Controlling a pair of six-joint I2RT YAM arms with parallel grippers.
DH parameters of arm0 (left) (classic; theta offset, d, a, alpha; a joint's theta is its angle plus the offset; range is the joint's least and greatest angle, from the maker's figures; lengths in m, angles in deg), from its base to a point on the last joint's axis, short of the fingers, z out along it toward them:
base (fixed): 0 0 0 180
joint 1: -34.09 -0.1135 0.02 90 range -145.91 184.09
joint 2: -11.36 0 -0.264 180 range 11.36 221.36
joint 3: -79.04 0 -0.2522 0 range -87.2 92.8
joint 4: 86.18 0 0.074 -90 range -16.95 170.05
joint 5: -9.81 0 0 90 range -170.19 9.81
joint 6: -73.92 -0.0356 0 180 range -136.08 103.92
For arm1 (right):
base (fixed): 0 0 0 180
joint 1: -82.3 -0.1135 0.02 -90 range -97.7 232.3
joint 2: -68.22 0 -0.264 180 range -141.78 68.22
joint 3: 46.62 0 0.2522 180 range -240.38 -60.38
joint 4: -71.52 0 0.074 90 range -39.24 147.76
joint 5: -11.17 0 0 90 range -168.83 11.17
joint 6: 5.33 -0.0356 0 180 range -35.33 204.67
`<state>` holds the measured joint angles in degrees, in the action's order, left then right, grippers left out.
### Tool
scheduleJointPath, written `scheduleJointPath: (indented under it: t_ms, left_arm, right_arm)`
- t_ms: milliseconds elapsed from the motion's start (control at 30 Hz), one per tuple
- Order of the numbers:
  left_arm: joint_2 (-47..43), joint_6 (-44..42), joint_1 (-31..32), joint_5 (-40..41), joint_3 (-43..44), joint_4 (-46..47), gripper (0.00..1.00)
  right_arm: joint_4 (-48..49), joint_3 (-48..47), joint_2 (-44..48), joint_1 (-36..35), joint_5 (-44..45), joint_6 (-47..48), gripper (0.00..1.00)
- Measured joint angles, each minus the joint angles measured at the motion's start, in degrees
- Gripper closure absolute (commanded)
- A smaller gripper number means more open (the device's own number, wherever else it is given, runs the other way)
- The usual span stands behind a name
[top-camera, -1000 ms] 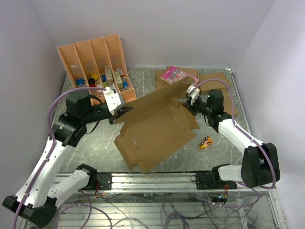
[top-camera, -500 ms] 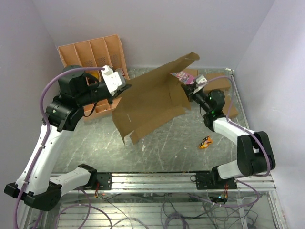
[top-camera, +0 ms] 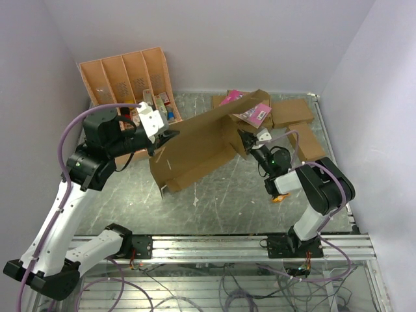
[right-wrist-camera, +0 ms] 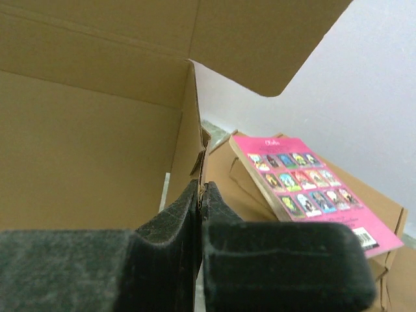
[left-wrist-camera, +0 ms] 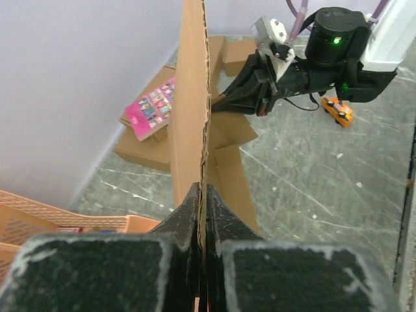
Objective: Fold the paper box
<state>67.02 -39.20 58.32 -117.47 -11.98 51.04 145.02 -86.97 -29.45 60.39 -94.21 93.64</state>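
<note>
The paper box (top-camera: 195, 146) is a large brown cardboard sheet with flaps, held up on edge across the middle of the table, its lower left corner near the surface. My left gripper (top-camera: 170, 135) is shut on its left edge; the left wrist view shows that edge (left-wrist-camera: 193, 117) pinched between the black fingers (left-wrist-camera: 188, 211). My right gripper (top-camera: 242, 138) is shut on a flap at the right end, and the right wrist view shows the flap's edge (right-wrist-camera: 195, 153) caught between its jaws, with the box's inner panel (right-wrist-camera: 84, 123) to the left.
An orange-tan compartment tray (top-camera: 127, 81) with small items leans at the back left. Flat brown boxes (top-camera: 292, 114) and a pink booklet (top-camera: 253, 114) lie at the back right. A small orange toy (top-camera: 278, 197) lies on the table by the right arm.
Both grippers have swung the box: it went from slanting wide open to standing on edge. The right arm has turned its gripper.
</note>
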Motion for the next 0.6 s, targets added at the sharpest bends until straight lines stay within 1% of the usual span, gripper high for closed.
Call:
scheduleJointPath:
  t_ms: [200,400,600]
  left_arm:
    - [-2.1,3.2,0.0,-2.4,-5.3,2.4,0.93]
    - [-4.2,4.5,0.0,-4.0,-7.9,3.4,0.93]
    - [-5.5,5.5,0.0,-4.5,-9.3,4.0,0.93]
  right_arm:
    - [0.8,3.0,-0.3,-0.3,1.6,2.6,1.0]
    - [0.9,6.8,2.1,-0.8,2.7,5.3,1.0]
    - [1.0,12.1,5.7,-2.5,1.8,8.5,1.0]
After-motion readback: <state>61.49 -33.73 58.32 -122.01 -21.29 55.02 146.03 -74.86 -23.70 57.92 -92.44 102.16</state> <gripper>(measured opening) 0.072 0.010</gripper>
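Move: The paper box hangs between the hands, each already pinching a cardboard edge. Its middle is some 10 cm to the left hand's right, 11 cm ahead and 20 cm below. From the right hand it is about 16 cm left, 5 cm back and a little lower. The pink book lies roughly 18 cm ahead of the right hand, 5 cm to its right and 12 cm below; the orange toy is about 13 cm back, 19 cm right and 17 cm below. Both grippers keep their pinch on the box's edges, the left on the tall panel, the right on the end flap, and bring them down and back together. The right hand first sinks, then draws back, about 5 cm back and 3 cm down in all, its left side rolling down slightly. The left hand eases about 3 cm down and nearly as far back, its fingers tipping a little. ##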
